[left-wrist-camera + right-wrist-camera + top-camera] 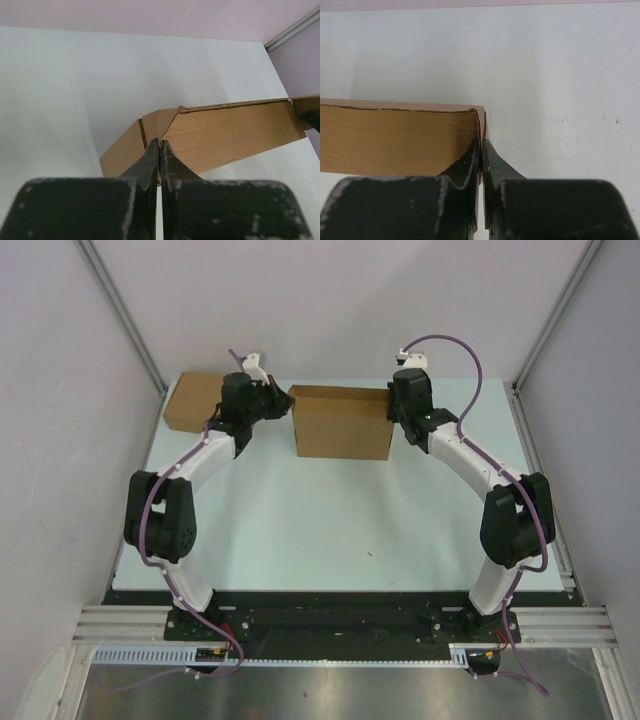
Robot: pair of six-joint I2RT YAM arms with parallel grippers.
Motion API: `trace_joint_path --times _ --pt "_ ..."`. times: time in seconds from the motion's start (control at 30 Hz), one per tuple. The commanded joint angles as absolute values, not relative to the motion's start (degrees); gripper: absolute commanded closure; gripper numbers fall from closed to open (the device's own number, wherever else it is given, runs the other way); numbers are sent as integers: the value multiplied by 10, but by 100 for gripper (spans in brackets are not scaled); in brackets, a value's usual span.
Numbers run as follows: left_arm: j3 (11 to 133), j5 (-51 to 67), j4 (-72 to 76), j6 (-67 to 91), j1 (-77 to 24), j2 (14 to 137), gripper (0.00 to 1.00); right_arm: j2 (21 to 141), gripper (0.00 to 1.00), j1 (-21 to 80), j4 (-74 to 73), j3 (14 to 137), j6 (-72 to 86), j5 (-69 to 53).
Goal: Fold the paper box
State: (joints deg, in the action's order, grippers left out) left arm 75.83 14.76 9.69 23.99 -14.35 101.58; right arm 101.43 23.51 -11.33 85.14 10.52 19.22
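The paper box (340,430) stands in the far middle of the table, brown cardboard with its walls up and its top open. My left gripper (283,403) is shut, its tips against the box's left end. In the left wrist view the tips (159,143) meet at a creased corner flap of the box (225,132), with no cardboard clearly between them. My right gripper (391,412) is at the right end. Seen from the right wrist, it (481,142) is shut on the doubled edge of the right side wall of the box (395,142).
A second, ready-made flat brown cardboard box (192,405) lies at the far left, just behind my left arm. Grey walls with metal rails (125,320) close the table in at the back and sides. Both arm bases sit on the black bar (340,615) at the near edge.
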Motion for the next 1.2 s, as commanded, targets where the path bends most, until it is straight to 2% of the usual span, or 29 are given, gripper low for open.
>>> trace_joint_path --times 0.0,0.37,0.63,0.97,1.17 --pt "742 134 121 231 -149 991 100 1011 100 235 -137 837 112 201" --pt "722 121 145 232 -161 985 100 1011 100 241 -137 835 113 207" --pt "633 85 231 205 -172 958 100 1009 100 246 -134 823 118 218" --pt "616 56 221 191 -172 942 97 990 68 250 -140 817 134 229" --pt "613 50 221 192 -171 944 96 969 58 257 -137 812 136 239"
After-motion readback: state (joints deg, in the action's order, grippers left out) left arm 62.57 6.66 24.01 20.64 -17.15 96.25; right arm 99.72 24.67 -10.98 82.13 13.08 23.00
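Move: The paper box stands upright with its open side up, a top corner already between each hand's closed fingertips. Its middle is about 12 cm to the right of the left hand, level with it front to back, and some 9 cm below. From the right hand it lies about 12 cm to the left, also level and some 9 cm lower. The spare box lies roughly 25 cm left of the left hand, 16 cm farther out and 19 cm down. The paper box's left top corner stays between the left fingers as that hand eases back about 2 cm and slightly down, its fingertips tipping up by some 10 degrees. Its right corner is let go late on: the right fingers spread to under half open while that hand drifts back about 1 cm and a little down. ##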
